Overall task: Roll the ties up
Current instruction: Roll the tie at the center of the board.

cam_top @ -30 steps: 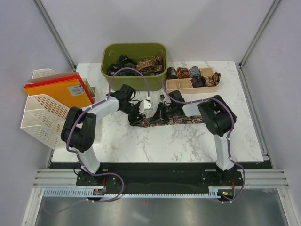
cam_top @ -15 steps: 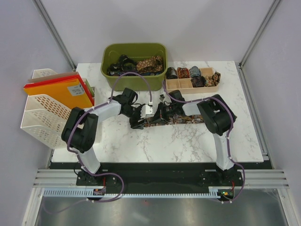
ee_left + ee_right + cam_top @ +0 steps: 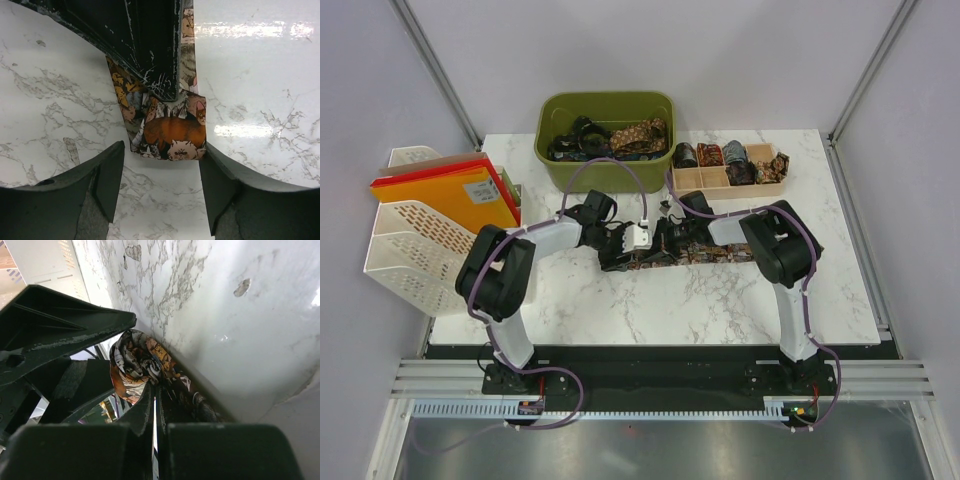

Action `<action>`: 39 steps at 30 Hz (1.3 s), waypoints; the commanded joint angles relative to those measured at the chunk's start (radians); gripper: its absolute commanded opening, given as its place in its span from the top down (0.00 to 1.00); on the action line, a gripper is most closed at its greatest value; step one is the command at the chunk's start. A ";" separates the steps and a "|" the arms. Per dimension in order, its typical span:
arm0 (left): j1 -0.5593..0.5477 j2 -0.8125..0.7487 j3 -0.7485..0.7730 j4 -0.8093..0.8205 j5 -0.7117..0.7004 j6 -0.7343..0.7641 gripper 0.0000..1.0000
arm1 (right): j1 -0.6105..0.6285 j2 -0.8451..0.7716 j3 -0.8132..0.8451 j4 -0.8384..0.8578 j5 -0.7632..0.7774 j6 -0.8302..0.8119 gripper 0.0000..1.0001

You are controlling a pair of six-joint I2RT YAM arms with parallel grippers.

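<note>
A dark tie (image 3: 712,253) with an orange-brown cat print lies stretched across the middle of the table. My right gripper (image 3: 661,243) is shut on its left end. In the right wrist view the fabric (image 3: 136,361) curls round the tips of that gripper (image 3: 155,407). In the left wrist view the folded end (image 3: 170,134) sticks out from under the right gripper's black fingers (image 3: 145,45). My left gripper (image 3: 162,165) stands open just in front of that end, one finger to each side, not touching it. From above, the left gripper (image 3: 623,244) is right beside the right one.
A green bin (image 3: 552,122) at the back holds several loose ties. A wooden tray (image 3: 772,187) to its right holds rolled ties. A white file rack (image 3: 408,235) with orange folders (image 3: 445,195) stands at the left table edge.
My left gripper has come down toward the table beside the tie's end and the right gripper. The right arm and the tie have stayed where they were.
</note>
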 commanded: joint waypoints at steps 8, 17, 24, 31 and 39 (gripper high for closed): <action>-0.001 -0.057 0.049 -0.060 0.156 -0.027 0.55 | -0.011 0.054 -0.019 -0.120 0.240 -0.076 1.00; -0.054 0.003 0.138 -0.079 0.153 -0.114 0.57 | -0.008 0.062 -0.002 -0.120 0.237 -0.055 1.00; -0.103 0.066 0.189 -0.086 0.108 -0.177 0.48 | -0.008 0.065 -0.004 -0.109 0.240 -0.027 1.00; -0.119 0.101 0.222 -0.128 0.082 -0.192 0.46 | -0.007 0.062 -0.004 -0.103 0.243 -0.016 1.00; -0.169 0.166 0.248 -0.146 -0.074 -0.211 0.62 | -0.008 0.019 0.001 -0.079 0.171 -0.004 1.00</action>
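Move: Just right of the left hand, about 4 cm off, level fore and aft and roughly 1 cm lower, sits the small roll of the tie, between the tips of its open fingers. The same roll lies some 3 cm to the left of the right hand, at about its height. The flat tie strip runs on under the right arm, its middle some 19 cm right of the left hand; the wooden organizer is about 24 cm right and 18 cm forward of that hand, and the green bin about 26 cm forward, 3 cm left. Narrowing its fingers onto the side edges of the tie roll, the left hand rises a couple of centimetres and carries on rightward, about 5 cm in all, over the roll towards the right hand, then eases down nearly a centimetre. The fingers loosen briefly on the way and close in again. The right hand keeps its shut fingers at the roll, nearly still. ##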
